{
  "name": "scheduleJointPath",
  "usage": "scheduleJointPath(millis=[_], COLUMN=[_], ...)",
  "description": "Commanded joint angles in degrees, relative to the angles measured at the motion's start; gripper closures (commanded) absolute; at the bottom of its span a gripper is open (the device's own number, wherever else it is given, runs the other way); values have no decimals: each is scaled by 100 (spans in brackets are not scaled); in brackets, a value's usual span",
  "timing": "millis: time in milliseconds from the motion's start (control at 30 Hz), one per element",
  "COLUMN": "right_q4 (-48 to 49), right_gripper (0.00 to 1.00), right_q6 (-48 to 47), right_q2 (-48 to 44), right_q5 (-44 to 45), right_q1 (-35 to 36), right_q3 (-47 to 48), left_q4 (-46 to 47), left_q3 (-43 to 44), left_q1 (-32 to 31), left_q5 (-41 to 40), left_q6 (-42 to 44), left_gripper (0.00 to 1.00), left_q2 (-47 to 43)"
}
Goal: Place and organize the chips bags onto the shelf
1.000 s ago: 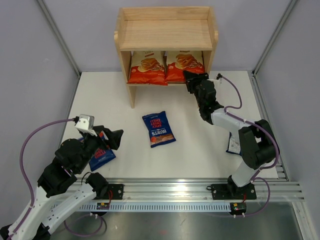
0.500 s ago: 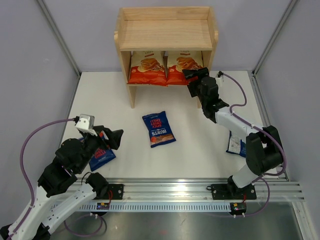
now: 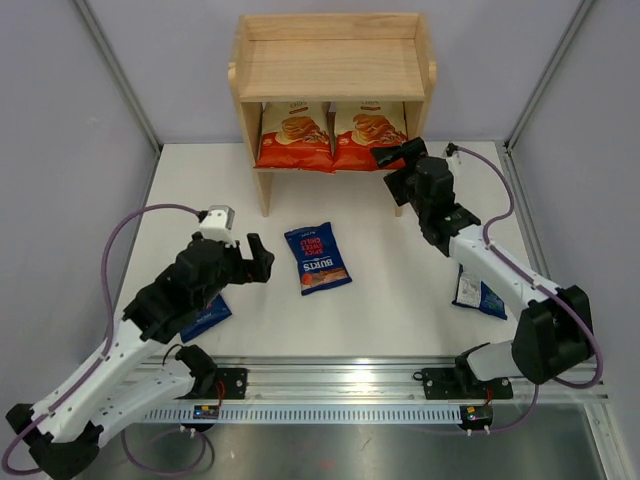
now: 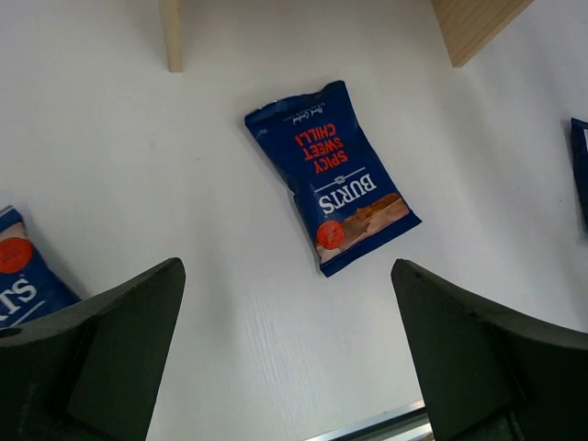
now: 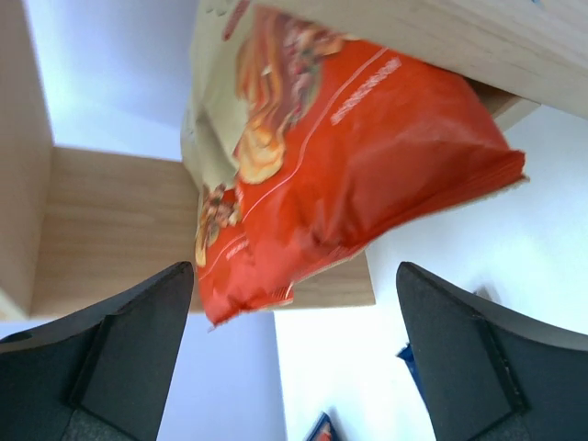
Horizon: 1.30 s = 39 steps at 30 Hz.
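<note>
The wooden shelf (image 3: 330, 70) stands at the back, with two cream-and-orange Cassava chips bags (image 3: 295, 137) (image 3: 368, 132) upright on its lower tier. My right gripper (image 3: 397, 160) is open just in front of the right bag (image 5: 349, 156), not holding it; its fingers (image 5: 119, 349) stand wide apart. A blue Burts bag (image 3: 317, 258) (image 4: 338, 175) lies flat mid-table. My left gripper (image 3: 250, 262) hovers open just left of it, nothing between its fingers (image 4: 110, 340). A second Burts bag (image 3: 205, 315) (image 4: 23, 280) lies partly under the left arm. A third (image 3: 478, 293) lies at the right.
The shelf's front legs (image 4: 171, 37) stand on the white table. Grey walls close in both sides. A metal rail (image 3: 340, 380) with the arm bases runs along the near edge. The shelf's upper tier holds nothing.
My right gripper has opened, let go of the right Cassava bag and backed off slightly to the right. My left arm has swung forward and right toward the middle Burts bag.
</note>
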Motion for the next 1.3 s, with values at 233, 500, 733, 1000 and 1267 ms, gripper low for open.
scheduleJointPath(millis=[233,500,733,1000,1267], right_q4=[-951,-1380,-2093,-2173,-2006], right_gripper=[1,1,1,2,4], right_q6=[-2243,-2956,-3149,-3141,-3001], right_q2=[-2255,-4137,-4948,-5098,-5036], right_q5=[-766,-2638,-3193,-3493,-3607], right_q1=[-36,-37,-45,-45,-37], right_q3=[-741,-1700,-1621,-1735,-1972], left_q4=[2322,3554,4107,4504,4996], left_q3=[-551,-596,-367,-165,-279], left_q1=[634,1214,1618,1645,1645], left_q5=[1362,2083,2505,2778,2953], left_q6=[-1025,-1342,-1465,-1614,-1860], left_gripper=[1,5,19,31,75], left_q2=[1980,3748,5085,5991,6256])
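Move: The middle blue chips bag lies flat on the table about 12 cm ahead of the left hand, 13 cm to its right and 22 cm below. The other blue bag is some 25 cm to the left of it and 13 cm nearer; the foot of the shelf's left leg stands about 11 cm beyond it and 12 cm to its left. From the right hand, the middle bag is roughly 10 cm back, 14 cm left and 26 cm down. The middle blue bag is pinched by its left edge near the far end: the left hand drops about 20 cm while reaching forward and right, its fingers tipping some 30 degrees steeper, then slides in nearly level over the last few centimetres as they close. The right hand, already open, draws back from the shelf and a little up, swinging counter-clockwise and tipping upward. ##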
